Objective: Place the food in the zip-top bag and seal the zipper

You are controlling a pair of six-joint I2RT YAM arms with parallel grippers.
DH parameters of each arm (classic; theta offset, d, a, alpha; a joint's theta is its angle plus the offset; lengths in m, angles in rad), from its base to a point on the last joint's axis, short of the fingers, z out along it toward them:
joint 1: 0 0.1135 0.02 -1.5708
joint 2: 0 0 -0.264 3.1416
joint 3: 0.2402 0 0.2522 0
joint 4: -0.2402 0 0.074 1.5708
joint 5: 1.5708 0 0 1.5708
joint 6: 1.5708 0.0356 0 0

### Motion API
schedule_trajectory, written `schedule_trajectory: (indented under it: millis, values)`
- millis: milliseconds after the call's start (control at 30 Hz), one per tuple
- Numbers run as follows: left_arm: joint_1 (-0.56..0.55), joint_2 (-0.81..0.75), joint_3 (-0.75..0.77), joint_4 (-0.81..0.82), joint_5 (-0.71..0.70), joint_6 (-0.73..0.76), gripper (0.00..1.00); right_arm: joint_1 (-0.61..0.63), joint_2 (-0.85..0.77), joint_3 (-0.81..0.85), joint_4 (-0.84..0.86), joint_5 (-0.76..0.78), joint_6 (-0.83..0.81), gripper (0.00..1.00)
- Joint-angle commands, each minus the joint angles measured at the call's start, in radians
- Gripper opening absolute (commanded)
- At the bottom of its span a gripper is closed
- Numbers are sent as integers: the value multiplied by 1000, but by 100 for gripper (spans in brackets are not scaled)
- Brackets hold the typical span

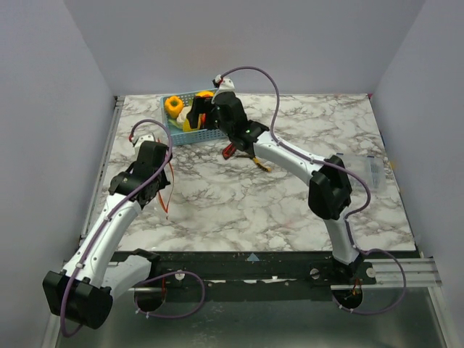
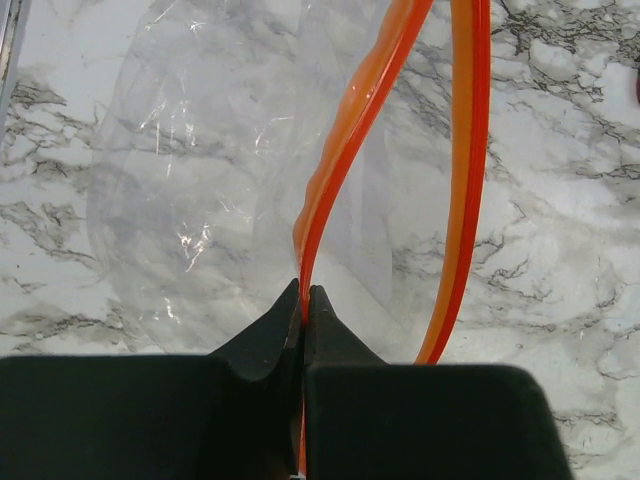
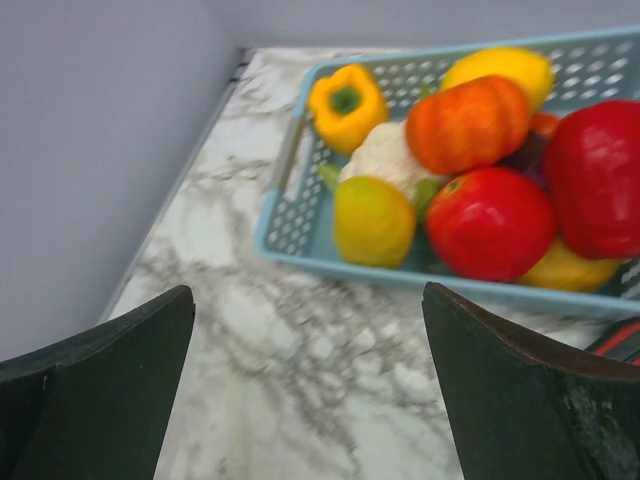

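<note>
In the left wrist view my left gripper (image 2: 303, 300) is shut on one red-orange zipper (image 2: 350, 130) strip of the clear zip-top bag (image 2: 200, 200). The other strip (image 2: 468, 180) curves away to the right, so the mouth gapes. From above, the left gripper (image 1: 162, 175) holds the zipper (image 1: 166, 197) over the table's left side. My right gripper (image 3: 310, 330) is open and holds nothing, a little short of the blue basket (image 3: 300, 215). The food lies in the basket: a yellow pepper (image 3: 346, 103), an orange pumpkin (image 3: 468, 122), a red tomato (image 3: 490, 222) and a lemon (image 3: 372, 220).
Red-handled pliers (image 1: 230, 150) lie on the marble just in front of the basket (image 1: 190, 135), below the right arm. A clear plastic thing (image 1: 362, 170) rests near the table's right edge. Grey walls close the table in on the left, the back and the right.
</note>
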Motion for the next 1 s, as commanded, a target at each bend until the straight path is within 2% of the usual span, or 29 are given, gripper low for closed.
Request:
schedule_trajectory:
  millis: [0,300,567,967]
  values:
    - [6,4,-24,54,32,54,0,-27,124,119,-24,212,-173,100]
    - [6,-16,-41,76,39,79,0,-102,352,363,-17,271,-302,100]
    - [6,5,-35,77,68,89,0,-155,408,387,10,299,-347,100]
    - [6,19,-33,80,91,94,0,-214,504,456,32,189,-336,100]
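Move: The red bell pepper lies about 24 cm ahead of the open right hand, some 9 cm to its right and 15 cm below. The tomato is about 19 cm ahead and 4 cm right of that hand, the orange pumpkin 26 cm ahead and 1 cm right, both a similar drop. From the left hand, already pinching the bag's zipper edge, the pepper lies about 42 cm ahead, 24 cm right, 8 cm down. The open right hand reaches some 17 cm forward, then also right and down towards the bell pepper, turning clockwise. ##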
